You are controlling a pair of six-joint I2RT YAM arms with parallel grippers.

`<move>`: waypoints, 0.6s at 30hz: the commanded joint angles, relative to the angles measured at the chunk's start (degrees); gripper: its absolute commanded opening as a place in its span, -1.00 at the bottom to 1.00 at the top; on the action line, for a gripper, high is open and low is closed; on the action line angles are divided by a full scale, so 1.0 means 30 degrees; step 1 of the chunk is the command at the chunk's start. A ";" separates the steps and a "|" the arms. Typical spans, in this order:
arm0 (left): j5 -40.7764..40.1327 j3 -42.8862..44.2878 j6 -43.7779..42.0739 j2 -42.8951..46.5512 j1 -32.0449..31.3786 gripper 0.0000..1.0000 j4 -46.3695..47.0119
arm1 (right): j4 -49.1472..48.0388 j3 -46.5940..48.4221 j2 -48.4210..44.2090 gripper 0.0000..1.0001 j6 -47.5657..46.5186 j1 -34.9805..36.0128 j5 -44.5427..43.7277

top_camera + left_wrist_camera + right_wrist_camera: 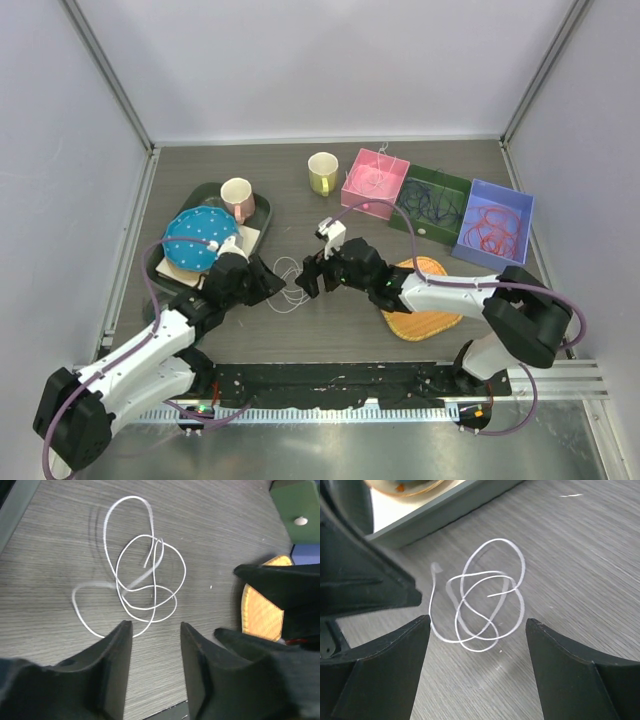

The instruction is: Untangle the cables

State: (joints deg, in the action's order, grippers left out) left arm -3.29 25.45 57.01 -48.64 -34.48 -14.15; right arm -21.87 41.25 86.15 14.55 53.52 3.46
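A thin white cable lies in loose, overlapping loops on the dark wood table between my two grippers. The left wrist view has the cable just ahead of my left gripper, whose jaws stand apart with only bare table between them. Seen from the right wrist, the cable reaches between the tips of my right gripper, which is wide open above it. From above, the left gripper and right gripper face each other across the tangle. More cables sit in boxes: white in pink, dark blue in green, red in blue.
A dark tray at the left carries a blue dotted plate and a pink mug. A yellow mug stands at the back centre. An orange woven mat lies under the right arm.
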 commanded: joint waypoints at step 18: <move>-0.7017 0.1828 0.1473 0.5432 0.0009 1.00 -0.9869 | 0.7140 0.6402 0.5646 0.62 0.4469 0.1467 -0.5958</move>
State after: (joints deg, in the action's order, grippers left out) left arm -16.69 28.93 59.48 -34.61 -34.48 -35.14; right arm -3.99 55.48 99.88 27.62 56.38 -12.60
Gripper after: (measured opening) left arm 0.996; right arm 0.824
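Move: The white cable lies loosely coiled on the table between the two grippers: about 5 cm to the right hand's left, some 2 cm farther out and 9 cm below it. From the right hand, the tray with the blue plate is roughly 26 cm left and 17 cm out, the woven basket about 27 cm right and 2 cm back. From the left hand, the cable sits some 5 cm right, 2 cm ahead and 8 cm below. With its fingers kept wide open, the right hand first swings about 2 cm out and to its right, then eases back left and sinks nearly 6 cm towards the white cable, turning some 20 degrees clockwise and tipping its fingers more steeply down. The left hand, its fingers already parting and the cable out of its grip, opens fully and, after a slight dip, draws about 6 cm left, a little back and up, away from the cable, clearing the space as it turns roughly 10 degrees counter-clockwise. ##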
